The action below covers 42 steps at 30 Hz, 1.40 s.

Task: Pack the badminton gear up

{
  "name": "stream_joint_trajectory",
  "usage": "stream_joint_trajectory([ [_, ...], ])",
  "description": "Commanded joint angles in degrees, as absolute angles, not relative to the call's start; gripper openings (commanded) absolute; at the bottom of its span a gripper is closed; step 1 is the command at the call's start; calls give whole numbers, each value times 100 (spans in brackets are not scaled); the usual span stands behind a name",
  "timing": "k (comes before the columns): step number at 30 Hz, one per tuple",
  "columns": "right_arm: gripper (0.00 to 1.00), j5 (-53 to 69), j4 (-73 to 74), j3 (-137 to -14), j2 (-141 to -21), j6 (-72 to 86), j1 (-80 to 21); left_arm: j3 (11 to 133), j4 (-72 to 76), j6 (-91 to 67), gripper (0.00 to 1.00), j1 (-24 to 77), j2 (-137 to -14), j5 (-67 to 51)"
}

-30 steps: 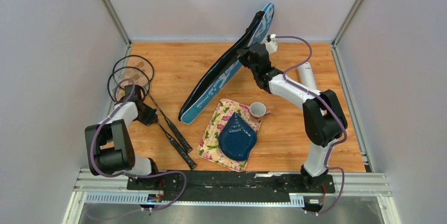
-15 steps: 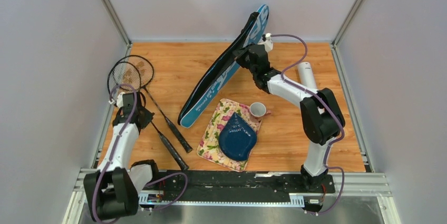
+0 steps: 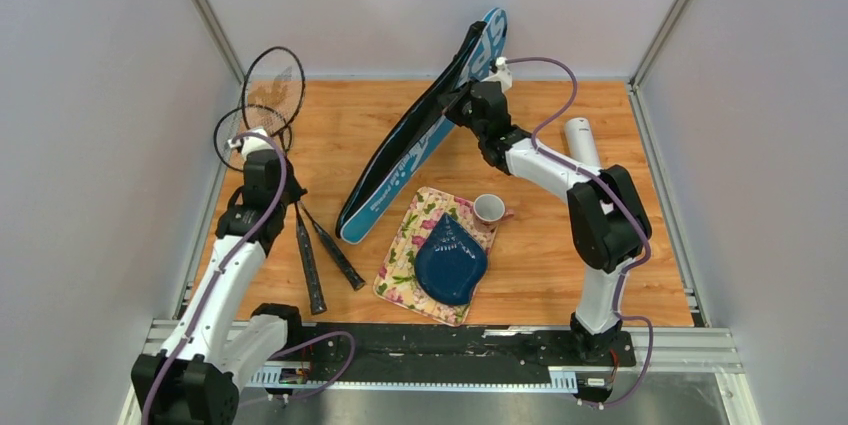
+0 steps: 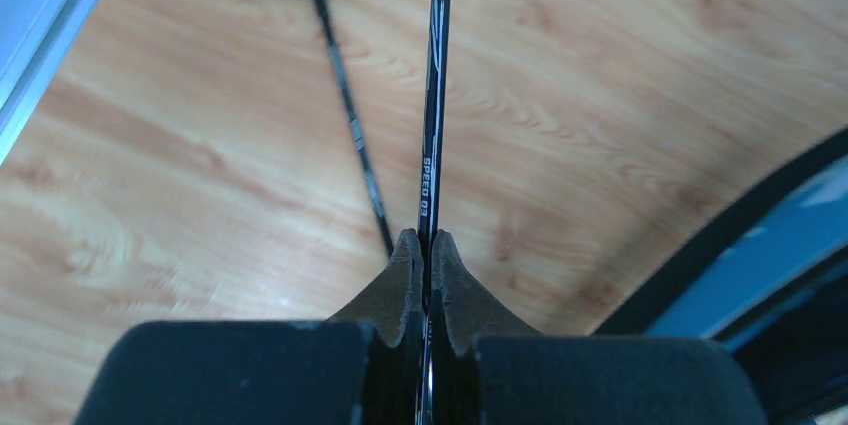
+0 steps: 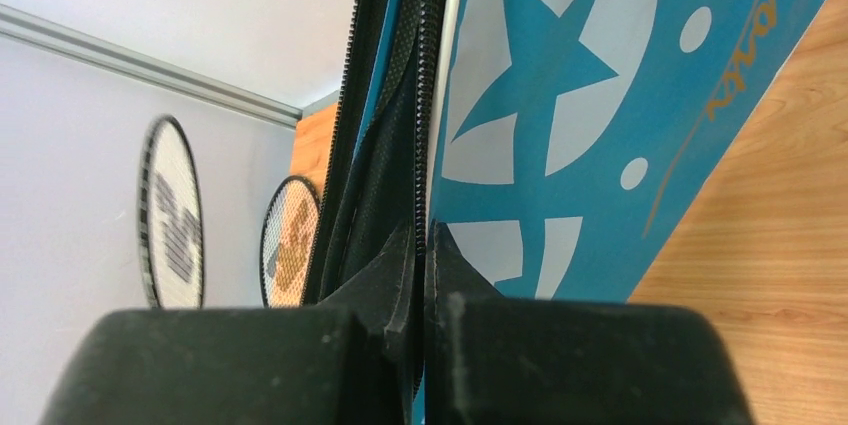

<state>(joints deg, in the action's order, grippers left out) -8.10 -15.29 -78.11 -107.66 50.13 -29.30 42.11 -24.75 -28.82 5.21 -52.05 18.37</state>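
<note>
My left gripper (image 3: 282, 188) (image 4: 424, 245) is shut on the thin shaft of a black racket (image 3: 273, 85) (image 4: 433, 95), held off the table with its head up by the left wall. A second black racket (image 3: 250, 130) (image 4: 350, 125) lies on the wooden floor beneath it. My right gripper (image 3: 463, 102) (image 5: 423, 240) is shut on the zipper edge of the long blue bag (image 3: 410, 150) (image 5: 590, 95), which stands tilted on its side, its far end raised against the back wall. The white tube (image 3: 581, 140) lies at the right behind my right arm.
A dark blue plate (image 3: 451, 260) rests on a floral cloth (image 3: 402, 250) at the front centre. A small white cup (image 3: 488, 208) stands beside it. Grey walls close in the left, back and right.
My left arm has stretched forward and lifted one racket, swinging its head up toward the back left. The right gripper has drawn the bag's raised end slightly left.
</note>
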Motion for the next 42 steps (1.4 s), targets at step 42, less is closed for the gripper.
stream_joint_trajectory([
  [42, 0, 1889, -2926, -8473, -11215, 3937, -2110, 4509, 362, -5801, 0, 791, -5485, -5362],
])
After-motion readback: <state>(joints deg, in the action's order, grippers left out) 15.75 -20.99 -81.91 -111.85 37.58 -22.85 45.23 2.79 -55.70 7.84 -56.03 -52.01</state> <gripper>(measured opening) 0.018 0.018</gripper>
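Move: The left hand holds one racket by its shaft. The bag's middle lies about 16 cm ahead, 27 cm to its right and slightly below. The second racket's middle is 3 cm ahead, 3 cm left and 16 cm below; the floral tray is 9 cm back, 30 cm right and equally low. The right hand grips the bag's open edge, with the bag's middle about 5 cm back, 5 cm left and 7 cm below it. Left hand swings its gripped racket some 20 cm right, rising, towards the bag's mouth while turning it clockwise. ##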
